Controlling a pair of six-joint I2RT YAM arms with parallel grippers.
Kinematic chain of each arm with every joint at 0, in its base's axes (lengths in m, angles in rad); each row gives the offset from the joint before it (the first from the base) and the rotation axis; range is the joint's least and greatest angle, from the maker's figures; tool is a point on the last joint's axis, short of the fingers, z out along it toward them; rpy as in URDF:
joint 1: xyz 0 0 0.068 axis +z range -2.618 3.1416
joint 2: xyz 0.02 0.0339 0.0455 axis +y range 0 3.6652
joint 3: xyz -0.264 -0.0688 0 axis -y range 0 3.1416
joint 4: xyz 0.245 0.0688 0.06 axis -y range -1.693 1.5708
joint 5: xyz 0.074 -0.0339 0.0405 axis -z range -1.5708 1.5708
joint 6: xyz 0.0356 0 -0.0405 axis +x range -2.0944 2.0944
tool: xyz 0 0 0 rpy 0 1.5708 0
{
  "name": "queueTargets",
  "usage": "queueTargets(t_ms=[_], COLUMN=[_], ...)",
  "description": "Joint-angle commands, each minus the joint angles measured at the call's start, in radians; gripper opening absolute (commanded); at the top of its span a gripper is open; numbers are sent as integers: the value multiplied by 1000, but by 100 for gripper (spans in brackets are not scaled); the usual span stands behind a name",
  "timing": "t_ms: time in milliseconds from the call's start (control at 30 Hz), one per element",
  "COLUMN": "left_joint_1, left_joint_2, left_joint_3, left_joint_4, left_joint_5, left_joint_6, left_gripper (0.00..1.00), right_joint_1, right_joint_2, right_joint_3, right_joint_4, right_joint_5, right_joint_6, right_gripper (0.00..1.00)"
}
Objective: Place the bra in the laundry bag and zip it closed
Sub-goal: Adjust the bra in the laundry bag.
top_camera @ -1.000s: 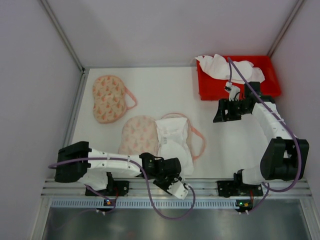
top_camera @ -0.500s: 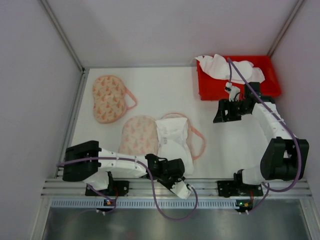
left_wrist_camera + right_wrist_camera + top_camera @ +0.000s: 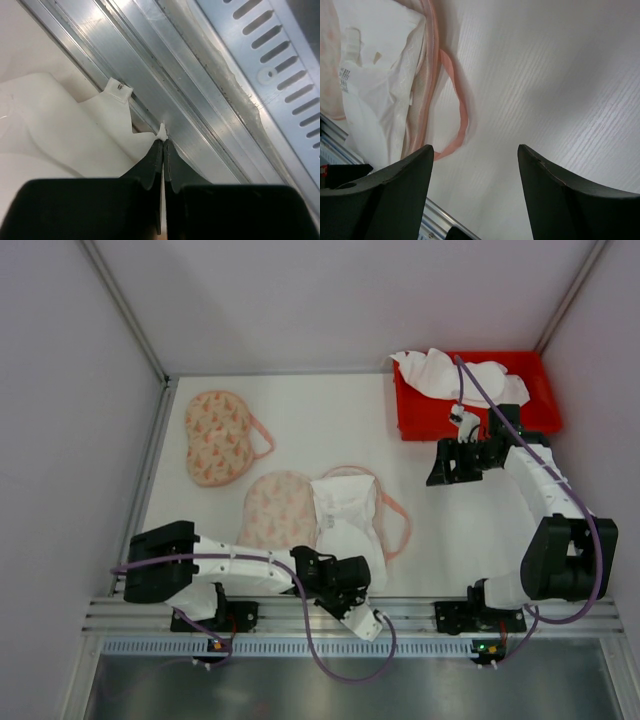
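Note:
A white mesh laundry bag [image 3: 348, 518] lies near the table's front edge, over a pink patterned bra [image 3: 275, 508] whose strap [image 3: 462, 110] loops out on the right. My left gripper [image 3: 355, 585] sits low at the bag's near corner. In the left wrist view its jaws [image 3: 163, 142] are pressed together, with a bit of the white bag [image 3: 75, 145] pinched at the tips, beside the metal rail. A zip-pull tab [image 3: 120, 90] shows on the bag's edge. My right gripper [image 3: 440, 465] hangs open above bare table [image 3: 475, 147], right of the bag [image 3: 375, 85].
A second pink bra [image 3: 215, 435] lies at the back left. A red bin [image 3: 420, 425] holding white mesh bags [image 3: 450, 375] stands at the back right, just behind the right gripper. Aluminium rails [image 3: 210, 90] run along the table's near edge.
My left gripper has slid a little to the right along the near edge and its jaws have gone from open to shut on the bag's corner. The right arm has not moved.

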State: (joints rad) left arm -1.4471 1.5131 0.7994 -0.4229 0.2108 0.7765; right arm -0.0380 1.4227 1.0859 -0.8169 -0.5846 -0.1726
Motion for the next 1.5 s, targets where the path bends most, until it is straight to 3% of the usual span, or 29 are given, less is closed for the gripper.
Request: queueTargets(t_ms=[0,267,467,533,767,967,1267,1467], left_joint_1=[-2,-1,13,51,393,549,680,700], left_joint_2=[-59,-195,-240,-232,-136,-11,104,147], left_joint_3=[72,158,196,213,342,399,304,299], left_joint_4=[-69,-177,-188,-186,-186,-168,-54,-28], left_joint_5=[74,165,128,147,242,294,289,262], left_joint_6=[-20,-126,-180,-203,-183,-151,-146,-155], left_gripper=[0,0,0,0,0,0,0,1], right_joint_1=[-13,-13,-13,-13,-13,-13,-13,-11], right_joint_2=[2,-2,7,10,12,24,21,27], right_joint_3=[-4,-7,-4,-3,-11,-7,-26,-41], right_joint_4=[4,4,5,5,7,2,-5,2], right_joint_5=[-9,-12,-17,-17,-18,-29,-63,-83], right_joint_6=[-8,-8,-8,-8,-10,-13,-25,-25], right_gripper=[69,69,69,69,69,69,68,68])
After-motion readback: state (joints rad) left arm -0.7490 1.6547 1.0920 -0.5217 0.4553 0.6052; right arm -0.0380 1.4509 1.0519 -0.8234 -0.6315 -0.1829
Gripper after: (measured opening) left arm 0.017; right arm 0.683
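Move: The left hand already pinches the bra's near end over the table's front rail. The middle of the bra, where this end is taken, lies about 20 cm ahead, 3 cm to the right and 3 cm lower. At table level the bag's open patterned flap is some 21 cm ahead and 13 cm left, and its pink handle 18 cm ahead and 14 cm right. From the idle right hand, the bra's middle is roughly 8 cm back, 16 cm left and 14 cm down. Still pinching the bra's near end in shut fingers, the left hand lifts it off the front rail by about 11 cm, drawing back slightly. It then swings forward some 20 cm over the bra and sinks about 8 cm towards the bra's middle, easing a little left at the end, while the wrist turns roughly 40 degrees counter-clockwise. ##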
